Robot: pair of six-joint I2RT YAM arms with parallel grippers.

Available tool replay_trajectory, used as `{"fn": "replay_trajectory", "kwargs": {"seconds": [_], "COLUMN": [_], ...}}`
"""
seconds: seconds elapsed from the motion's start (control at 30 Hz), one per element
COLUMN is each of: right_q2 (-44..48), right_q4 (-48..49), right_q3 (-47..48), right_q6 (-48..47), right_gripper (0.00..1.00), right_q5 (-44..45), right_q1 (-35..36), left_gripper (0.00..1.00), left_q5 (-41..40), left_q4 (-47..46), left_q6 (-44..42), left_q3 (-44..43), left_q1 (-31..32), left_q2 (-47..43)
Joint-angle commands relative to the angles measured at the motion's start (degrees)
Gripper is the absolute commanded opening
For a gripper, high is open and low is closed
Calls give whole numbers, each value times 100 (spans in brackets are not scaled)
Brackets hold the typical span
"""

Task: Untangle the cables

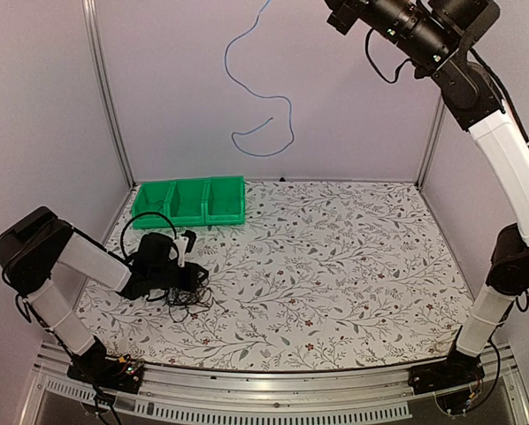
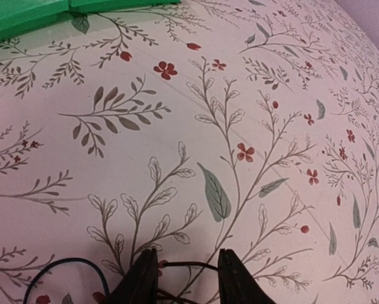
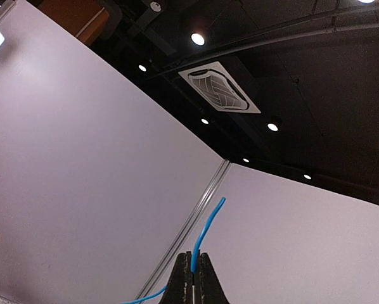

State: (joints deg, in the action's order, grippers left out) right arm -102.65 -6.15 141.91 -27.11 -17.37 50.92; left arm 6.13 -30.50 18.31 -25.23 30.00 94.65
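Note:
The cables point(image 1: 190, 292) are a wiry black bundle on the floral table at the left, in front of the green bin. My left gripper point(image 1: 183, 276) is low at the bundle. In the left wrist view it point(image 2: 186, 278) is open, with one thin black wire point(image 2: 189, 266) running across the gap between its fingers point(image 2: 142, 278). A thin blue cable point(image 1: 287, 115) hangs in loops in front of the back wall. My right gripper point(image 3: 193, 278) is raised high and shut on this blue cable point(image 3: 205, 231). The gripper itself is above the edge of the top view.
A green bin point(image 1: 189, 202) with three compartments stands at the back left, just behind the bundle; its edge shows in the left wrist view point(image 2: 25, 12). A thin black loop point(image 1: 134, 223) rises from the left arm toward the bin. The right arm point(image 1: 503, 150) reaches up along the right wall.

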Motion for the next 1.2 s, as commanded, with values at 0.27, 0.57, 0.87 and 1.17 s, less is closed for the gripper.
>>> {"fn": "replay_trajectory", "kwargs": {"seconds": [0.27, 0.57, 0.87, 1.17], "right_q2": [920, 1265, 1065, 749], "right_q4": [-148, -299, -272, -185], "right_q3": [-2362, -4314, -4922, -4614], "right_q6": [202, 805, 1270, 1546], "right_gripper": [0, 0, 0, 0], "right_q5": [-46, -406, -702, -825], "right_q1": [-55, -93, -279, -411], "left_gripper": [40, 50, 54, 55], "left_q5": [-562, -977, -376, 228], "left_q4": [1615, 2313, 2584, 2207], "left_q6": [-239, -317, -861, -973], "left_q3": [-804, -1335, -1531, -1580], "left_q1": [104, 247, 594, 998], "left_q2": [-1595, -2972, -3033, -2328]}}
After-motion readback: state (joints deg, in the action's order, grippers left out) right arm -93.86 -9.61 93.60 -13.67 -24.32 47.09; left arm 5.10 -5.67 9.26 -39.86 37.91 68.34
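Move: My right hand already pinches the blue cable, whose lower loop dangles in the air some 30 cm below and 5 cm ahead of it; the bare table I'll lay it on is about 18 cm ahead, 14 cm left and 70 cm below. My partly open left hand sits in the tangle, its middle about 4 cm back and 3 cm left. From that hand the blue cable's loop hangs 18 cm right and 38 cm up; the green box is 30 cm ahead, 9 cm left. I keep the blue cable pinched in my right hand and, after a brief drift back and right, bring it down about 31 cm, slightly forward and left, tipping the fingers from upward to downward. Meanwhile my left hand opens wider and rises clear of the tangle by some 22 cm, its fingers lifting, then eases right, down and a little back, towards the blue cable. ##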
